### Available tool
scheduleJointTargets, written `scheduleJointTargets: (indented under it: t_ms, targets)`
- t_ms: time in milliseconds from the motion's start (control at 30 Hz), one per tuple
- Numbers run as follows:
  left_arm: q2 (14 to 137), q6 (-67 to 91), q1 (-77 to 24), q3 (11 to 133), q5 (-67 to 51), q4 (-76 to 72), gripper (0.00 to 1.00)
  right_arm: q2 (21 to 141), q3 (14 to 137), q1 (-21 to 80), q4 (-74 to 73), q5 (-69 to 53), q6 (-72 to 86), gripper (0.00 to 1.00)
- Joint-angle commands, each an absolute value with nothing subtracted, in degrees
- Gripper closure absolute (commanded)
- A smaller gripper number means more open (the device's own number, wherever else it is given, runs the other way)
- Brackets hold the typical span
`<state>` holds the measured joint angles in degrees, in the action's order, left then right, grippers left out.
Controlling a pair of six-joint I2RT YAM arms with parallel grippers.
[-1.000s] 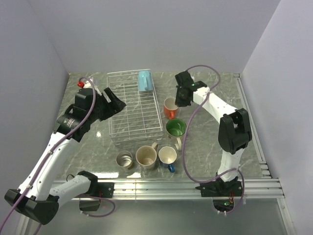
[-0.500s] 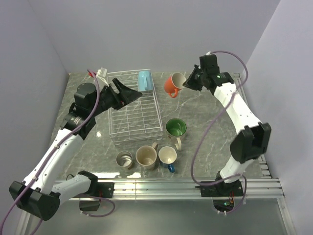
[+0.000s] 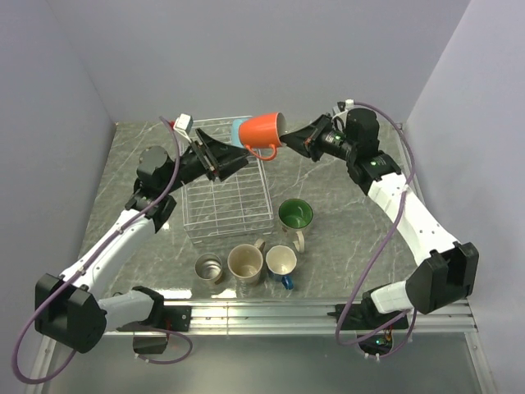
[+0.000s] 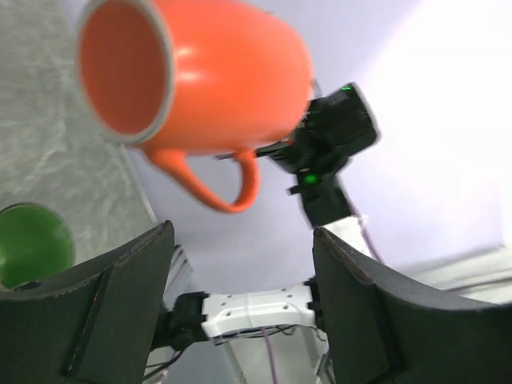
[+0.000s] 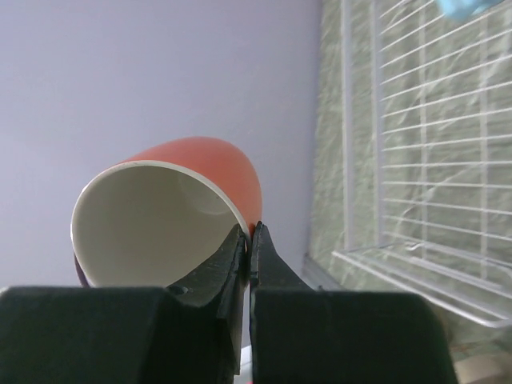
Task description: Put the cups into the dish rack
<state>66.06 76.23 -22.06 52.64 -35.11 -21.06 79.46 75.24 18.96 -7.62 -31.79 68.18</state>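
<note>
An orange mug hangs in the air on its side, handle down, over the far right corner of the dish rack. My right gripper is shut on its rim; in the right wrist view the fingers pinch the mug wall. My left gripper stands open just left of and below the mug, apart from it. The left wrist view shows the mug's base above the spread gripper. A light blue mug lies in the rack's far end, partly hidden.
A white mug with green inside stands right of the rack. A steel mug, a beige mug and a white mug with a dark blue handle stand in a row before the rack's near edge. Grey walls close in on all sides.
The right arm has lifted the orange mug off the table and carried it up and left over the rack. The left arm has swung up and right towards the mug.
</note>
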Motion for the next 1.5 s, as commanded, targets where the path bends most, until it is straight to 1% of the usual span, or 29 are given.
scheduleJointTargets:
  t_ms: [0,133,200,333,500,733,900,967,1000,1100,1133,1200,1233,1300,1400,1433,1467]
  targets:
    - [66.53,80.42,-22.85,52.99,-37.62,-33.31,0.25,76.38,74.19,20.04,5.17,-36.47,75.84,1.0]
    - [67.76,80.16,-24.17,53.53,-38.06,-33.84,0.3,75.41,70.68,21.35,10.1,-36.21,79.26,1.0]
    - [68.2,79.46,-25.13,54.31,-37.62,-32.26,0.3,75.24,68.74,22.06,13.68,-36.3,81.81,1.0]
    - [67.85,73.75,-26.37,56.95,-33.93,-22.95,0.33,75.06,67.94,23.2,16.78,-36.04,83.67,1.0]
    - [67.06,71.29,-26.46,58.44,-31.74,-17.07,0.35,74.44,66.1,23.47,21.7,-35.51,87.09,1.0]
    - [66.18,70.58,-26.37,57.92,-29.98,-14.68,0.36,74.71,63.64,23.55,28.47,-35.51,91.75,1.0]
    - [65.13,70.66,-26.37,58.09,-28.92,-15.73,0.36,74.62,63.99,23.99,25.76,-35.77,88.95,1.0]
    - [65.21,70.58,-26.37,58.79,-28.83,-15.99,0.38,74.36,63.11,24.52,26.27,-35.77,88.94,1.0]
    - [65.3,70.58,-26.37,59.06,-28.83,-16.08,0.42,74.36,62.58,24.7,26.45,-35.6,88.95,1.0]
    - [65.65,71.54,-26.45,59.15,-29.53,-17.84,0.48,74.09,60.92,25.49,28.3,-34.72,89.73,1.0]
    - [65.83,71.89,-26.46,59.06,-29.62,-18.1,0.54,74.09,60.47,25.92,29.0,-34.46,90.08,1.0]
    - [65.92,73.47,-26.46,58.19,-29.71,-20.38,0.57,74.53,59.77,27.07,31.28,-33.76,90.88,1.0]
    - [65.92,73.91,-26.46,58.1,-29.62,-20.83,0.61,74.79,59.42,27.42,31.9,-33.4,91.14,1.0]
    - [66.09,74.53,-26.37,58.27,-29.79,-21.71,0.65,75.14,58.71,28.73,34.53,-32.09,92.19,1.0]
    - [66.8,73.66,-26.37,59.67,-29.88,-20.57,0.83,75.76,57.57,29.88,37.35,-30.94,93.34,1.0]
    - [66.88,73.39,-26.45,60.03,-29.8,-19.96,0.99,76.11,57.39,30.14,37.96,-30.42,93.6,1.0]
    - [66.62,72.69,-26.46,60.46,-29.45,-19.17,0.99,76.2,56.96,30.23,39.19,-30.32,94.21,1.0]
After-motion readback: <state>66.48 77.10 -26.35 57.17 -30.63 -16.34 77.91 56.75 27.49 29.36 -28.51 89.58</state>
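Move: The orange cup, gripped by its rim in the right fingers, has its handle about 6 cm right and 3 cm ahead of the open left gripper, nearly level. Some 31 cm below the left gripper, the green cup stands about 13 cm right and 1 cm ahead; the light blue cup in the rack lies roughly 27 cm ahead, 2 cm left and 30 cm down. From the right gripper, the left gripper is about 10 cm left, 6 cm back, level. Bring the right gripper about 5 cm left and some 3 cm back, rolling it 20 degrees so its left side rises, to present the orange cup's handle to the left gripper; keep the rim pinched. Ease the left gripper roughly 2 cm right and 2 cm up to meet it, then close its fingers on the handle. ##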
